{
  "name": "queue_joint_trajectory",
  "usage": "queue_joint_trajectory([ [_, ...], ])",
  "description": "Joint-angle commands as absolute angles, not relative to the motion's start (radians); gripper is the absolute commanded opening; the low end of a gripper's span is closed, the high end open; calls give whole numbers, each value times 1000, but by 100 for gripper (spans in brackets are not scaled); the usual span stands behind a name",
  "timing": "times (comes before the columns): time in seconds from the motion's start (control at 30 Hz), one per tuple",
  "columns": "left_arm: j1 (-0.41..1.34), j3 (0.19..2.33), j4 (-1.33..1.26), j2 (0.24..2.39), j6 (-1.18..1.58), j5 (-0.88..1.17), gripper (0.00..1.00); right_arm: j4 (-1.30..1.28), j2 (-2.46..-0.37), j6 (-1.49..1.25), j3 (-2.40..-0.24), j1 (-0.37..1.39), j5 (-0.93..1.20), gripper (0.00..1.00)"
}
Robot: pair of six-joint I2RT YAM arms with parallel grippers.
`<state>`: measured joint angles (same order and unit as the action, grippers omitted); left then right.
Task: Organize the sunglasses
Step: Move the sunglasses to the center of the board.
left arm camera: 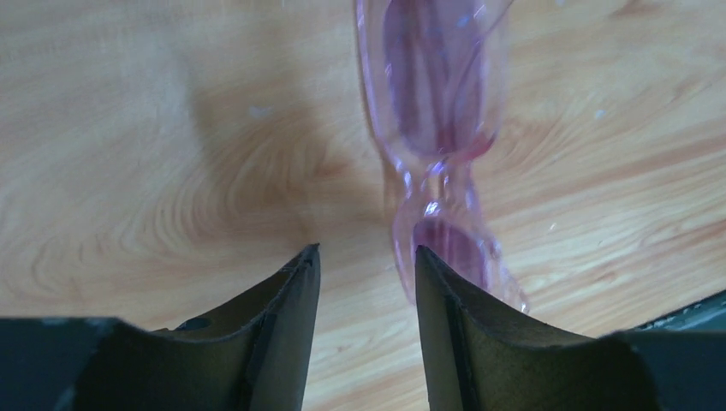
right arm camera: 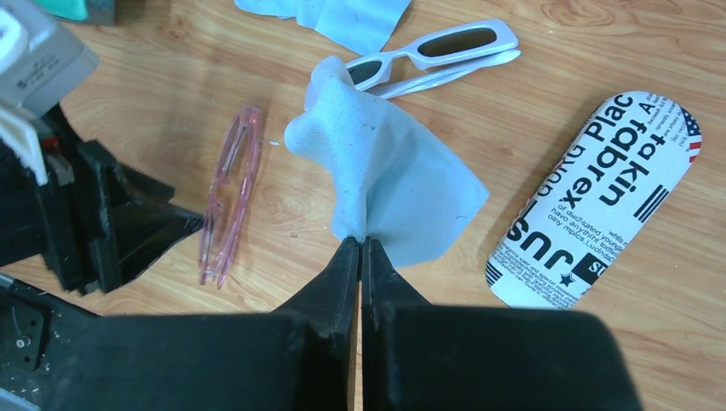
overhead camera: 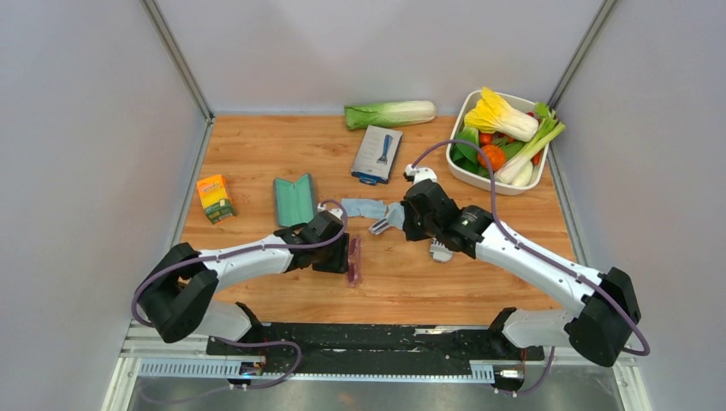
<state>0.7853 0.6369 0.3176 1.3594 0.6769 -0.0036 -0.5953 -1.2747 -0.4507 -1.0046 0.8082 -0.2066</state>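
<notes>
The sunglasses [overhead camera: 354, 261] [left arm camera: 437, 111] [right arm camera: 227, 197], a thin pink-purple pair, lie folded on the wooden table. My left gripper [overhead camera: 345, 257] [left arm camera: 366, 253] hangs right over their near end. It is open, with bare wood between the fingers and the near lens beside and partly under the right finger [left arm camera: 454, 325]. My right gripper [overhead camera: 395, 216] [right arm camera: 360, 244] is shut on a corner of a light blue cloth [right arm camera: 385, 171], which stands lifted and crumpled above the table. An open grey case with teal lining [overhead camera: 294, 199] lies to the left.
White-framed glasses [right arm camera: 437, 51] and a second blue cloth [overhead camera: 364, 208] lie between the arms. A white printed case [right arm camera: 591, 205] sits under the right arm. A blue-grey box [overhead camera: 377, 154], an orange carton [overhead camera: 216, 197], a cabbage [overhead camera: 389, 114] and a white vegetable tub [overhead camera: 467, 167] stand further back.
</notes>
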Motion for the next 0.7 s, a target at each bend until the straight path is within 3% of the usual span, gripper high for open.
queue_joint_trajectory([
  [0.0,792,669,218,1416,704,-29,53,-606,-1212,-442,-994,801,-196,0],
  [0.43,910,1000,67,1799,732,35,52,-686,-1147,-443,-1000,770,-209,1],
  [0.67,905,1000,188,1689,698,-63,53,-721,-1141,-446,-967,759,-154,1],
])
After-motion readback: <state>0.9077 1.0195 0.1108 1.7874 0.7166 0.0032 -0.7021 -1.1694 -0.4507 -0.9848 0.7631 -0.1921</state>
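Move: The pink sunglasses lie about 3 cm to the left hand's right and 2 cm ahead, roughly 1 cm lower. From that hand the white sunglasses are some 13 cm ahead and 13 cm right, the flat blue cloth 15 cm ahead and 5 cm right, the printed pouch 8 cm ahead and 27 cm right. From the right hand the pink sunglasses are roughly 12 cm left, 7 cm back and 13 cm below. Sweeping to the right and somewhat forward, low over the wood, the left hand travels about 15 cm with its fingers half open and pushes the pink sunglasses along ahead of its fingertips, towards the white pair; it leans slightly and stops. The right hand keeps its pinch on the raised blue cloth and drifts about 3 cm left. ##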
